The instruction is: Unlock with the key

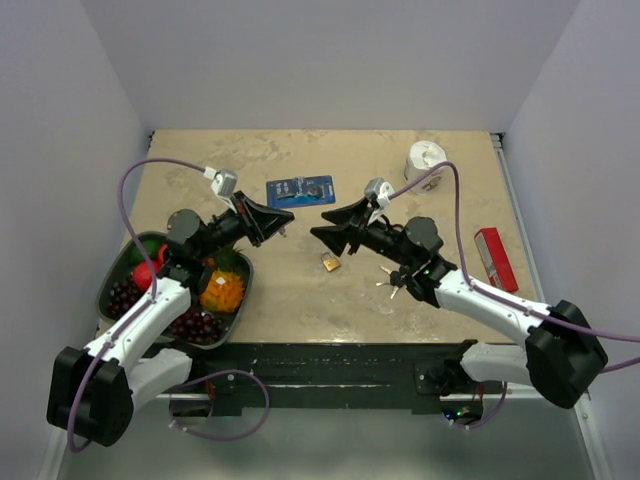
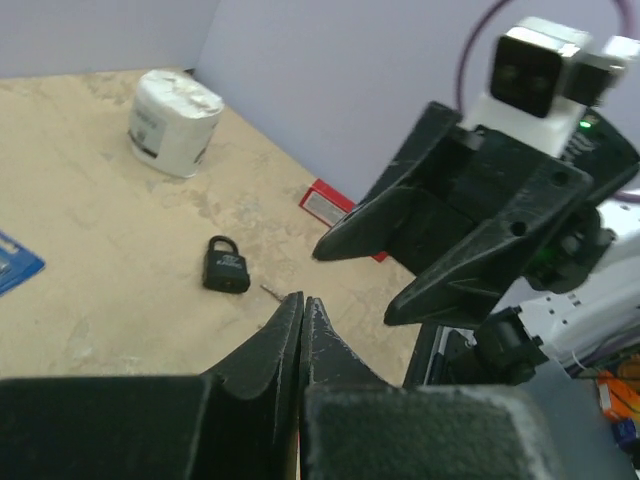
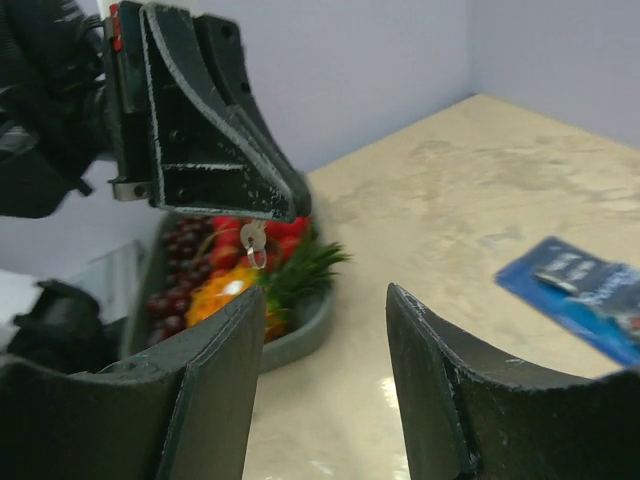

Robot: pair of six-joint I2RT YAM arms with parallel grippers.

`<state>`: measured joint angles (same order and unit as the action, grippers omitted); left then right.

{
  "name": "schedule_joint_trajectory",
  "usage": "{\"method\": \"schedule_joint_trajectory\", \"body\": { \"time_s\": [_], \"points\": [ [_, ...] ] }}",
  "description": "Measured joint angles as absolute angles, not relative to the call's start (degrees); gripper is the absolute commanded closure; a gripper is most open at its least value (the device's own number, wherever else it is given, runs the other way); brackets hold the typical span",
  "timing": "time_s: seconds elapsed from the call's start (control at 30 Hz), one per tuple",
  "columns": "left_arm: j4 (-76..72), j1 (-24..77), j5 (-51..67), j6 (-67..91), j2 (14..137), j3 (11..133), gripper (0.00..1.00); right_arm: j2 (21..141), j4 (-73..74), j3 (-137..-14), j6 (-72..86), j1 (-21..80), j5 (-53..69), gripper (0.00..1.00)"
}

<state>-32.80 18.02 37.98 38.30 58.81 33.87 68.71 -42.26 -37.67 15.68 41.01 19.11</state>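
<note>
The key [image 1: 391, 283], a small bunch with black heads, lies on the table beside my right forearm, and neither gripper touches it. A black padlock [image 2: 226, 265] lies flat on the table ahead of my left gripper [image 2: 302, 298]; the top view does not show it. My left gripper [image 1: 285, 215] is raised and shut, with a tiny all-silver key [image 3: 252, 241] on a ring hanging from its fingertips. My right gripper [image 1: 318, 224] faces it a short way off. It is open and nothing is between its fingers [image 3: 327, 295].
A small brass padlock [image 1: 330, 263] lies below the two grippers. A blue card [image 1: 300, 190] and a white roll [image 1: 425, 160] are at the back, and a red box [image 1: 493, 258] is at the right. A grey tray [image 1: 243, 290] of fruit stands at the left.
</note>
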Motion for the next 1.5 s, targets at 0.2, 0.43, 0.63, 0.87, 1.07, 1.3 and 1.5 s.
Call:
{"method": "schedule_joint_trajectory", "body": {
  "time_s": [0.2,0.43,0.63,0.87,1.07,1.3,1.5],
  "points": [
    [-43.31,18.0,46.02,42.11,59.37,33.76,1.0,71.7,-46.37,-39.33,26.11,40.07,31.73,0.44],
    [-61.41,18.17,49.71,53.93,61.87,30.89,1.0,71.61,-51.33,-40.71,31.05,40.07,35.77,0.47],
    [-69.19,20.67,49.67,59.72,63.7,30.39,1.0,72.73,-54.85,-41.5,34.09,40.1,36.05,0.52],
    [-70.26,22.68,48.18,60.27,64.03,30.41,1.0,74.91,-56.27,-42.85,35.77,40.86,38.24,0.61],
    [-70.35,23.68,47.7,60.25,65.08,30.44,1.0,75.94,-56.58,-43.03,36.21,42.0,38.89,0.69],
    [-70.65,23.79,47.62,60.23,65.6,30.79,1.0,76.18,-56.73,-43.16,36.45,42.35,39.18,0.72],
    [-70.65,23.79,47.79,60.23,65.78,31.38,1.0,76.25,-57.43,-43.18,36.47,42.33,39.18,0.72]
  ]
}}
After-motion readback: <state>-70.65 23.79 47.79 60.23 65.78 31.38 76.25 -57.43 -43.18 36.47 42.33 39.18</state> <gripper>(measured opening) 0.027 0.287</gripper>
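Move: The small key hangs from the left hand's shut fingertips, just under and behind them by about 1 to 2 cm. From the open right hand it lies some 7 cm to the left, 1 cm back and 3 cm lower. From the right hand, the brass padlock is on the table almost straight below, about 18 cm down and 2 cm to the right; the black padlock is 7 cm ahead and 17 cm right, the blister card 20 cm ahead and 5 cm left. The key, still pinched in the left fingers, is drawn back about 7 cm, up 6 and some 3 to the right, that wrist swinging roughly 20 degrees clockwise. The right hand comes at it from the other side, back 6 cm, up and left 4 each, turning about 25 degrees counter-clockwise, and half closes its fingers around the left fingertips. ##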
